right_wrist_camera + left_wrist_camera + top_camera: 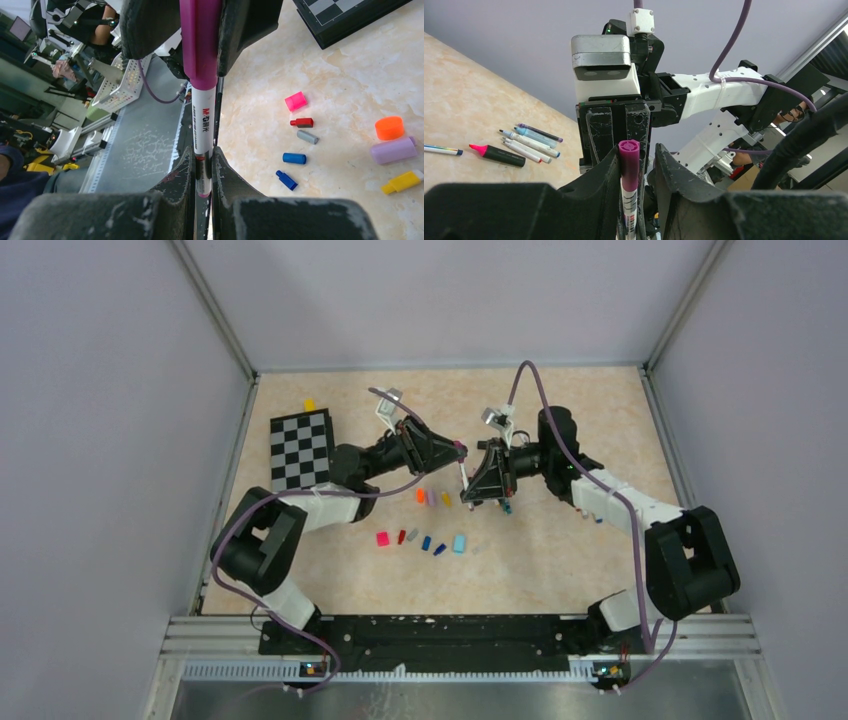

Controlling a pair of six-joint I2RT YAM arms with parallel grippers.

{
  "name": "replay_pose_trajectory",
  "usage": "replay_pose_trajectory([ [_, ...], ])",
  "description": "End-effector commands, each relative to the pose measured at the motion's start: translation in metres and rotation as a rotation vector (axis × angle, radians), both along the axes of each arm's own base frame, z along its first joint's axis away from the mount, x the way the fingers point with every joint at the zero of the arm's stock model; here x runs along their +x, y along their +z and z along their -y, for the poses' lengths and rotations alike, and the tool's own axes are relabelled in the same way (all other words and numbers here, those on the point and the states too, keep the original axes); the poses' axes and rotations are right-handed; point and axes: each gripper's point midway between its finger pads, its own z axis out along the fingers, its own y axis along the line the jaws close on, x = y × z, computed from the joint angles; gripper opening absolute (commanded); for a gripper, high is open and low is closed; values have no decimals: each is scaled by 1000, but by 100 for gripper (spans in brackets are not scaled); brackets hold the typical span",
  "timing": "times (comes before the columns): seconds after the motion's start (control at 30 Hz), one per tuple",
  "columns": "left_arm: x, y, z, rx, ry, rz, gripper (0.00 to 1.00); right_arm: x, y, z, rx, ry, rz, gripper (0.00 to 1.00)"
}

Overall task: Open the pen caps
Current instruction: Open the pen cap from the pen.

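A white pen (202, 120) with a magenta cap (200, 50) hangs in mid-air between the two arms. My right gripper (202, 155) is shut on the barrel's lower end. My left gripper (638, 150) is open around the cap (629, 160): one finger touches it, and a gap shows on the other side. In the top view both grippers meet over the table's middle, left gripper (457, 449) above right gripper (468, 496). Loose pen caps lie below: pink (295, 101), red (302, 122), grey (307, 136), blue (294, 158), orange (389, 128), lilac (393, 150), yellow (402, 182).
Several uncapped pens (529, 141) and a black highlighter (499, 155) lie together on the table beyond the right arm. A black-and-white checkerboard (301, 448) sits at the back left with a small yellow cube (309, 404) behind it. Walls enclose the table.
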Motion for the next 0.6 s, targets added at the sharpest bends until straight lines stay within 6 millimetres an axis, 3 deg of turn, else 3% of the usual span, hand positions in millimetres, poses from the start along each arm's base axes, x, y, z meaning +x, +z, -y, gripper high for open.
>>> replay_pose_trajectory([
  [0.0,-15,19,4,-34,-61,88,33,5,15,-6,28,13,72,0],
  [0.13,-17,21,4,-36,-77,97,24,5,16,-6,29,14,75,0],
  [0.27,-19,25,6,-39,-106,111,2,4,16,-5,31,20,75,0],
  [0.37,-10,38,4,-39,-98,140,0,0,16,-3,40,49,75,0],
  [0.43,11,58,-6,-37,-47,174,0,-7,12,-1,43,71,61,0],
  [0.57,60,133,-48,-126,163,288,0,-31,0,4,62,129,79,0],
])
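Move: The left gripper stands part open around the pen's magenta cap, whose middle is level with it, straight across and barely 1 cm to its right. From that hand, the right gripper on the barrel's lower end is about 5 cm back, 1 cm right and 8 cm down; on the table some 30 cm below, a yellow cap lies 10 cm ahead and 3 cm left, and a light-blue cap 2 cm back and straight across. The magenta cap lies roughly 5 cm ahead of the right hand, 1 cm left and 8 cm up. The left fingers shut from about a third open and pinch the magenta cap while the hand eases slightly rightward, then the hand pulls up and forward along the pen, away from the right gripper, by some 2.5 cm, speeding up and turning a few degrees. The right gripper keeps its shut hold on the lower barrel and is tugged along about 1 cm upward, tilting some 5 degrees. ##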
